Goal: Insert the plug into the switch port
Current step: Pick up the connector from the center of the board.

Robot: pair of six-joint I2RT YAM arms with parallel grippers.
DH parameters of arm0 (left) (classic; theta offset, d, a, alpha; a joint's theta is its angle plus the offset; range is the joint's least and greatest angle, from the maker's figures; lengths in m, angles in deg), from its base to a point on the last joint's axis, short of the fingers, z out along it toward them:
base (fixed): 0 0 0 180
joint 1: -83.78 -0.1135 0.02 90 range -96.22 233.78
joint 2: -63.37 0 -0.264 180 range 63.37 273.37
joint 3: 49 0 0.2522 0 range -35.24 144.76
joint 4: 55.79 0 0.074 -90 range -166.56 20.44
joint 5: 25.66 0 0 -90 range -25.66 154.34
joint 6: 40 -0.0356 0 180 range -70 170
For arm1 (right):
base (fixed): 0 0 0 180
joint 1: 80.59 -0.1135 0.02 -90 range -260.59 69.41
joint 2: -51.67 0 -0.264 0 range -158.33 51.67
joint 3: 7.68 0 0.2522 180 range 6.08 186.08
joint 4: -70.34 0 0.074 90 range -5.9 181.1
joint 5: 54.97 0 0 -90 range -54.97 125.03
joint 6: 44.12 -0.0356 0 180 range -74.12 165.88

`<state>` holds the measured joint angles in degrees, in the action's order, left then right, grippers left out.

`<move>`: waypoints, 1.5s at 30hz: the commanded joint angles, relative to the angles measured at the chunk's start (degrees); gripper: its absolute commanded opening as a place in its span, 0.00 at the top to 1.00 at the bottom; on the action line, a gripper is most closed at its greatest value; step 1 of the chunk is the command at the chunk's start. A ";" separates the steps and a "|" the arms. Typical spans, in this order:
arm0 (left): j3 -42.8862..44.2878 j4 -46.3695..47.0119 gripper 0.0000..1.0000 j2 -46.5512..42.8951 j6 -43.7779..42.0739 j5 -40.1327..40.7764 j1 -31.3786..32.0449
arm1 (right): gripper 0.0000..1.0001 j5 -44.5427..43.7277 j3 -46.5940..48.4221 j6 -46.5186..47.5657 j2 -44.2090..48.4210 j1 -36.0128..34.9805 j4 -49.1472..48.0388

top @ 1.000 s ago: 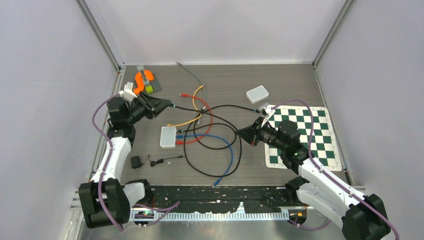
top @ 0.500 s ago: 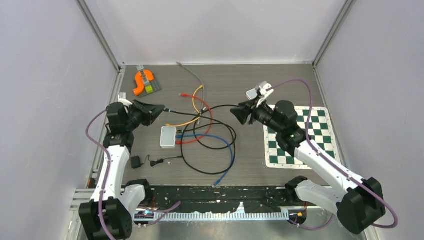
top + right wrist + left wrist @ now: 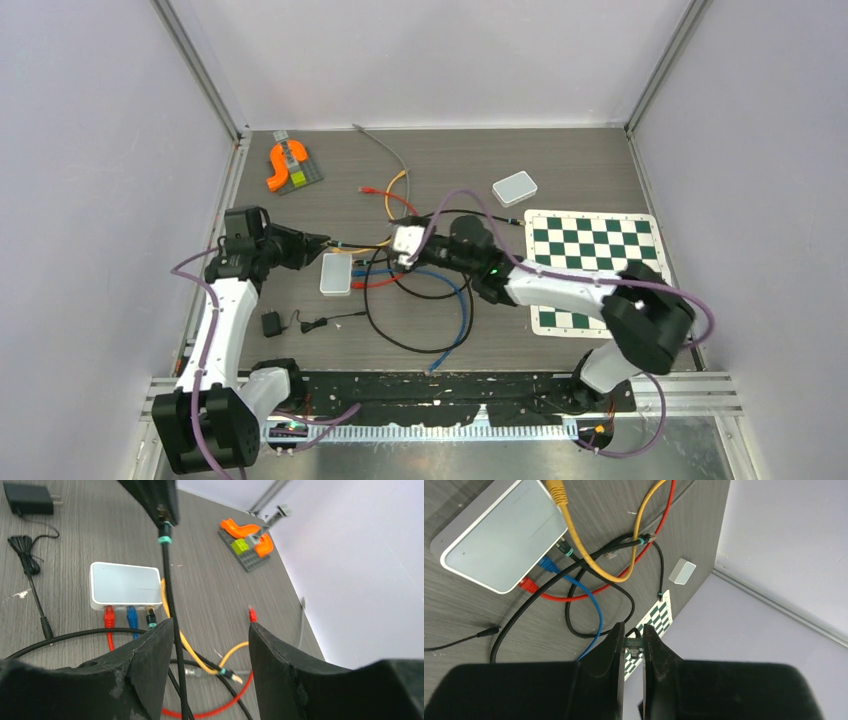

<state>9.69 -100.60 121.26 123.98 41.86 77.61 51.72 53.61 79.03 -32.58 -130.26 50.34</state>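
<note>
The white switch (image 3: 336,273) lies flat left of centre, with red, blue and black plugs in its ports (image 3: 130,614). My left gripper (image 3: 320,243) hovers just above and left of it, shut on the black cable's plug (image 3: 634,645), which shows between the fingertips (image 3: 618,636). From the right wrist view the plug (image 3: 162,514) hangs from that gripper above the switch (image 3: 125,586). Its black cable (image 3: 172,630) runs down between the jaws of my right gripper (image 3: 210,640), close to the left finger. The right gripper (image 3: 385,252) is open, just right of the switch.
Yellow, red, blue and black cables (image 3: 420,270) loop over the middle. An orange piece on a brick plate (image 3: 290,165) sits back left, a white box (image 3: 515,188) and a chessboard mat (image 3: 600,270) on the right. A black power adapter (image 3: 271,324) lies near the front left.
The right gripper has opened and swung left from the chessboard mat to the cables beside the switch. The left gripper has closed on the plug and dropped toward the switch.
</note>
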 commanded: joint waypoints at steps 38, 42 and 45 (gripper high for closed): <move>-1.78 -4.72 1.00 -4.28 4.15 -2.91 0.57 | 0.84 -8.73 16.32 24.10 -24.56 -14.41 -11.69; -0.78 -4.42 0.71 -4.32 2.07 -1.86 0.55 | 0.95 -9.99 14.91 21.99 -23.36 -14.61 -15.19; -0.10 -2.13 0.49 -4.76 -1.79 -0.98 0.57 | 0.95 -15.40 15.01 18.32 -22.59 -14.19 -15.30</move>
<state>7.59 -105.41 117.48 126.55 40.75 77.83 41.56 68.34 101.43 -57.67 -144.27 40.81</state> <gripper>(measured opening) 0.393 0.138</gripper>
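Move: The connector of the black cable is still held up in the left fingers, barely 1 cm right of that hand's point and level with it. From the right hand it lies about 15 cm to the left, with no forward offset, and some 4 cm lower. The white switch is on the table below it, about 5 cm back and 3 cm left of the connector and 13 cm down; the loose red plug lies about 17 cm farther out and 5 cm to the connector's right. The right hand sweeps left about 12.5 cm and down some 5 cm with open fingers to the connector in the left hand, dipping and rolling about 20 degrees as it slows, then shuts its fingers on the cable side of the connector at the teal band. The left hand meanwhile eases back about 2.5 cm, still holding the connector, and opens only at the very end, once the right fingers have closed, letting go of the connector. ##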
